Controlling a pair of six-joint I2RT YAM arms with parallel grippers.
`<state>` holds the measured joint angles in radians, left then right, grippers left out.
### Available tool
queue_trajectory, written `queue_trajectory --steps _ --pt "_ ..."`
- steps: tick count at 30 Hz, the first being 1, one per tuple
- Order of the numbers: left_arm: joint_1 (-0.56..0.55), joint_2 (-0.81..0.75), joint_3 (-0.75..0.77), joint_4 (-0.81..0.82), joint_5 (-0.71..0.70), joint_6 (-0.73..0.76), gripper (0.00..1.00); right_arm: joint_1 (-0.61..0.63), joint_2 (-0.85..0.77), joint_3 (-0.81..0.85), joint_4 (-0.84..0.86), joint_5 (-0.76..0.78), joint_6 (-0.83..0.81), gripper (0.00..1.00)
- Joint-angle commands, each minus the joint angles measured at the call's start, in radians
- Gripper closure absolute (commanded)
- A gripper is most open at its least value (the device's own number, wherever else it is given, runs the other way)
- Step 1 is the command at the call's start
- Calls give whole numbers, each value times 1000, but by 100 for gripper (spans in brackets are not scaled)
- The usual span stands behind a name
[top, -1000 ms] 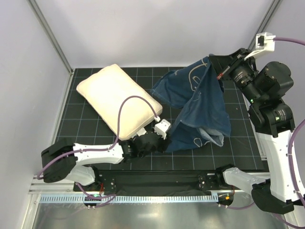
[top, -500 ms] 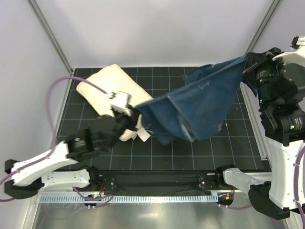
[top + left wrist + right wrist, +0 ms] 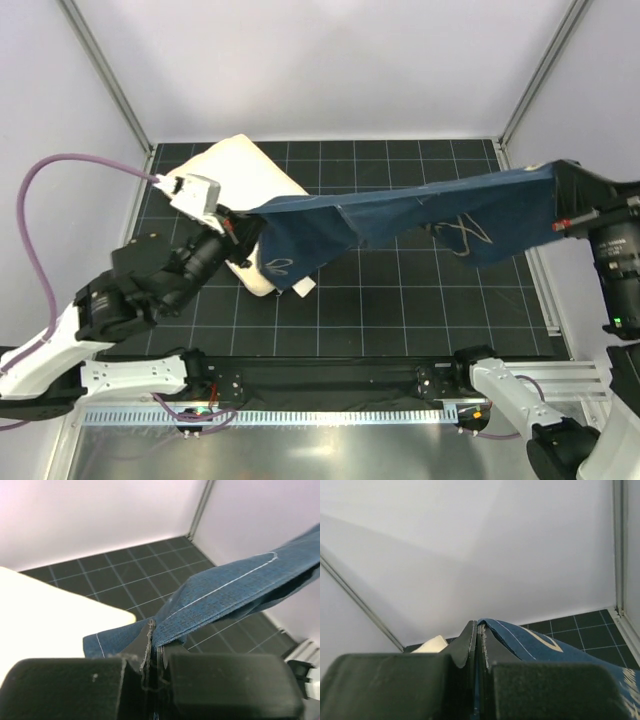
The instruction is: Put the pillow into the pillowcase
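Observation:
The navy-blue pillowcase [image 3: 420, 215] hangs stretched in the air between both arms, its white line drawings showing. My left gripper [image 3: 243, 222] is shut on its left end, just over the pillow's near right edge. My right gripper [image 3: 556, 192] is shut on its right end, high at the far right. In the left wrist view the blue pillowcase [image 3: 235, 592] runs out from the shut left gripper [image 3: 154, 630]. The right wrist view shows the pillowcase [image 3: 530, 642] pinched in the shut right gripper [image 3: 479, 627]. The cream-white pillow [image 3: 245, 170] lies on the mat at the back left, partly under the cloth and my left arm.
The black gridded mat [image 3: 420, 300] covers the table. White walls and metal corner posts [image 3: 105, 85] enclose the back and sides. A black rail [image 3: 330, 375] with the arm bases runs along the near edge.
My left gripper shut on the pillowcase's left end and lifted it up-left over the pillow. My right arm swung right, pulling the cloth out from a hanging bundle into a long taut band.

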<state>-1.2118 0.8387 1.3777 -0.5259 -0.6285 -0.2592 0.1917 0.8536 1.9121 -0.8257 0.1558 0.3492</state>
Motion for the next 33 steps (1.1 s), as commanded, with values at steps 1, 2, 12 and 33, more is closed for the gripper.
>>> queue_trajectory --steps 1,2,12,33 --pt "5 36 6 -14 -129 35 100 -18 30 -57 -50 122 -67 96" --pt "5 48 -14 3 -219 43 99 -18 36 -123 -62 119 -65 96" --pt "236 324 -92 185 0 52 100 -55 143 -421 2 237 5 96" --pt "678 1068 558 210 380 -32 100 -425 755 -94 375 -304 224 96"
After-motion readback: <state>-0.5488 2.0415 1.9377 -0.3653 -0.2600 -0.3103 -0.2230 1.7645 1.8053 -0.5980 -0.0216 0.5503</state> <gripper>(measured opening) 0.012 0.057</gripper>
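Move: Out over the bare gridded table to the right of the pillow is where the pillowcase, already pinched by both grippers, is going. That patch lies about 29 cm ahead, 31 cm right and 45 cm below the left hand; the pillow's middle is some 28 cm ahead and 12 cm left of this hand, its white tag 10 cm ahead and 5 cm right. From the right hand the patch is roughly 30 cm ahead, 5 cm left and 57 cm down, the pillow 29 cm ahead and 48 cm left. Swinging the pillowcase forward and down together, both hands keep their pinch and carry its held edge towards the back wall: left about 35 cm out and 21 cm down, right 33 cm out and 29 cm down, each drifting some 10 cm rightward. The right drops steeply first, its fingers tipping down about 45 degrees; the left tips about 20 and turns slightly counter-clockwise. Both ease to a stop. ##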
